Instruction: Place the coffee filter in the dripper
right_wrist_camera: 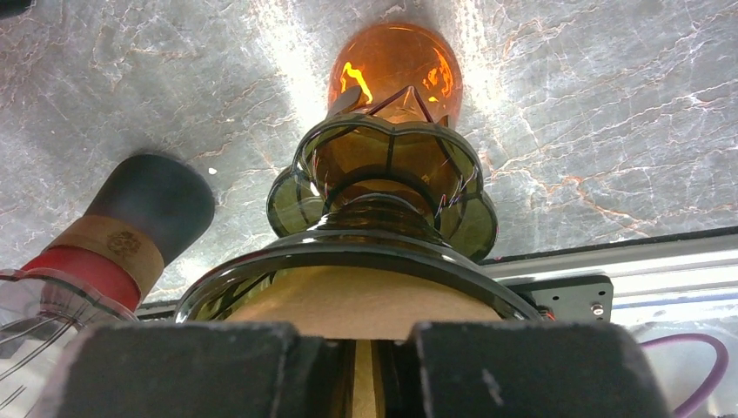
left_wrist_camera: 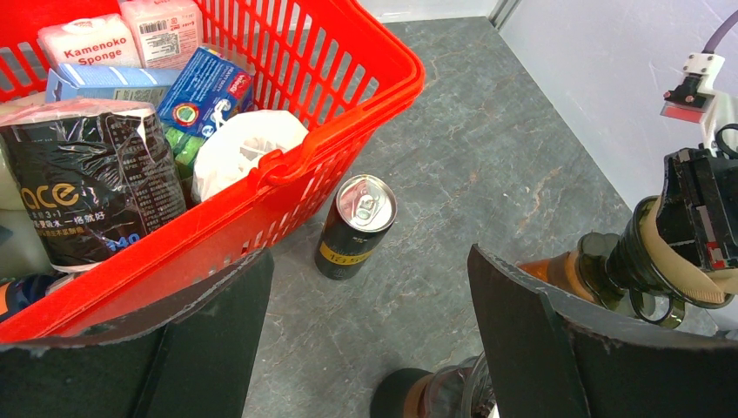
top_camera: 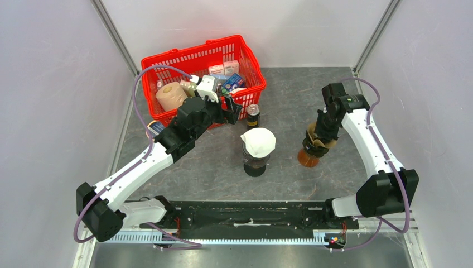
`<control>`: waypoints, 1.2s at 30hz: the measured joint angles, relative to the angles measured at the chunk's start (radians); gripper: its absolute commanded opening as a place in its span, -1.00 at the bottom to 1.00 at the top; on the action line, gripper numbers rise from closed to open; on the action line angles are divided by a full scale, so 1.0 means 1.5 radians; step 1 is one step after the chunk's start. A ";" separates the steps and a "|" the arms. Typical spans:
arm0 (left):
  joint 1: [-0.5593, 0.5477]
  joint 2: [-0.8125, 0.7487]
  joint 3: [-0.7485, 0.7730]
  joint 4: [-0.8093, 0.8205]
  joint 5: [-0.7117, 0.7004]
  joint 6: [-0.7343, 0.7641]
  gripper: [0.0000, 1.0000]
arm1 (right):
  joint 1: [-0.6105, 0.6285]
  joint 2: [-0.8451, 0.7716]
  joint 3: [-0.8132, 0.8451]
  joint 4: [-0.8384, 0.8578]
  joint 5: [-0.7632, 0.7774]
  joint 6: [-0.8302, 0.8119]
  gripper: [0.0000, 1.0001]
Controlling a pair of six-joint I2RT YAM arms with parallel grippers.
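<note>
A brown paper coffee filter (right_wrist_camera: 365,309) sits inside the smoky dark-glass dripper (right_wrist_camera: 348,248), which stands on an amber carafe (right_wrist_camera: 392,70). My right gripper (right_wrist_camera: 370,366) is shut on the filter's upper edge, a thin strip of paper pinched between its fingers. From above, the right gripper (top_camera: 319,137) hangs directly over that dripper (top_camera: 312,149) at centre right. My left gripper (top_camera: 231,109) stands open by the basket's near corner, nothing between its fingers; in its own view the left gripper (left_wrist_camera: 370,322) frames bare table and a can.
A red basket (top_camera: 167,58) full of groceries stands at the back left. A black drink can (top_camera: 253,116) is just in front of it. A second carafe with a clear dripper and white filter (top_camera: 257,142) stands mid-table, left of the amber carafe (top_camera: 307,159).
</note>
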State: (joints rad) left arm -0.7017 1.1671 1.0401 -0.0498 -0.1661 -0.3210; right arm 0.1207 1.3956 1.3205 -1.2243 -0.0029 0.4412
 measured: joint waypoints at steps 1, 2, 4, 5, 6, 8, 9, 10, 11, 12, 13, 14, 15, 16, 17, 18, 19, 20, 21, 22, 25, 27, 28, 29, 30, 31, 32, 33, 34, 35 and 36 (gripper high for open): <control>0.000 0.000 0.000 0.000 0.000 0.000 0.78 | 0.000 0.000 -0.002 0.002 0.000 0.001 -0.71; 0.000 0.000 0.000 0.000 0.000 0.000 0.78 | 0.000 0.000 -0.004 0.004 0.000 0.002 -0.71; 0.000 0.000 0.000 0.000 0.000 0.000 0.78 | 0.000 0.000 -0.008 0.009 0.000 0.003 -0.69; 0.000 0.000 0.000 0.000 0.000 0.000 0.78 | 0.000 0.000 -0.010 0.011 0.000 0.004 -0.68; 0.000 0.000 0.000 0.000 0.000 0.000 0.78 | 0.000 -0.001 -0.012 0.013 0.000 0.005 -0.66; 0.000 0.000 0.000 0.000 0.000 0.000 0.79 | 0.000 -0.001 -0.015 0.016 0.000 0.007 -0.65; 0.000 0.000 0.000 0.000 0.000 0.000 0.78 | 0.000 -0.001 -0.015 0.017 0.000 0.007 -0.62; 0.000 0.000 0.000 0.000 0.000 0.000 0.78 | 0.000 -0.001 -0.015 0.018 0.000 0.007 -0.60; 0.000 0.000 0.000 0.000 0.000 0.000 0.78 | 0.000 -0.002 -0.015 0.020 0.000 0.008 -0.56; 0.000 0.000 0.000 0.000 0.000 0.000 0.78 | 0.000 -0.002 -0.015 0.021 0.000 0.008 -0.54; 0.000 0.000 0.000 0.000 0.000 0.000 0.79 | 0.000 -0.003 -0.015 0.021 0.000 0.008 -0.49; 0.000 0.000 0.000 0.000 0.000 0.000 0.78 | 0.000 -0.004 -0.015 0.022 0.000 0.008 -0.46; 0.000 0.000 0.000 0.000 0.000 0.000 0.78 | 0.000 -0.005 -0.015 0.022 0.000 0.008 -0.42; 0.000 0.000 0.000 0.000 0.000 0.000 0.78 | 0.000 -0.007 -0.015 0.022 0.000 0.008 -0.37; 0.000 0.000 0.000 0.000 0.000 0.000 0.78 | 0.000 -0.009 -0.015 0.022 0.000 0.008 -0.29; 0.000 0.000 0.000 0.000 0.000 0.000 0.78 | 0.000 -0.011 -0.015 0.022 0.000 0.008 -0.24; 0.000 0.000 0.000 0.000 0.000 0.000 0.78 | 0.000 -0.014 -0.015 0.021 0.001 0.009 -0.22; 0.000 0.000 0.000 0.000 0.000 0.000 0.78 | 0.000 -0.016 -0.015 0.021 0.001 0.009 -0.18; 0.000 0.000 0.000 0.000 0.000 0.000 0.78 | 0.000 -0.019 -0.015 0.021 0.001 0.008 -0.15; 0.000 0.000 0.000 0.000 0.000 0.000 0.78 | 0.000 -0.021 -0.015 0.020 0.001 0.008 -0.10; 0.000 0.000 0.000 0.000 0.000 0.000 0.78 | 0.000 -0.024 -0.015 0.020 0.001 0.008 0.01; 0.000 0.000 0.000 0.000 0.000 0.000 0.78 | 0.000 -0.025 -0.014 0.019 0.003 0.006 0.08; 0.000 0.000 0.000 0.000 0.000 0.000 0.78 | 0.000 -0.028 -0.014 0.019 0.004 0.006 0.14; 0.000 0.000 0.000 0.000 0.000 0.000 0.78 | 0.000 -0.031 -0.014 0.019 0.003 0.006 0.20; 0.000 0.000 0.000 0.000 0.000 0.000 0.78 | 0.000 -0.033 -0.014 0.018 0.003 0.007 0.22; 0.000 0.000 0.000 0.000 0.000 0.000 0.78 | 0.000 -0.036 -0.013 0.018 0.003 0.005 0.23; 0.000 0.000 0.000 0.000 0.000 0.000 0.78 | 0.000 -0.037 -0.011 0.017 0.003 0.005 0.25; 0.000 0.000 0.000 0.000 0.000 0.000 0.79 | 0.000 -0.039 -0.008 0.016 0.003 0.004 0.28; 0.000 0.000 0.000 0.000 0.000 0.000 0.78 | 0.000 -0.041 -0.007 0.016 0.003 0.004 0.35; 0.000 0.000 0.000 0.000 0.000 0.000 0.78 | 0.000 -0.041 -0.007 0.015 0.003 0.003 0.36; 0.000 0.000 0.000 0.000 0.000 0.000 0.78 | 0.000 -0.041 -0.005 0.014 0.003 0.002 0.36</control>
State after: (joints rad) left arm -0.7017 1.1671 1.0401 -0.0498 -0.1658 -0.3210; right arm 0.1207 1.3338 1.3125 -1.2034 0.0010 0.4442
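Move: The right fingers, nearly shut, are already in the brown coffee filter's mouth; the green dripper's middle is some 4 cm below, about 1 cm back and 1 cm left. The amber carafe stands about 12 cm below the hand, also 1 cm back and 1 cm left. The dripper with the white filter is about 22 cm left and 3 cm back, 4 cm lower. From the left hand the green dripper is some 28 cm right, 8 cm back and 18 cm down. The right hand dips slightly, then rises about 2 cm while its fingers spread wide inside the brown filter. ##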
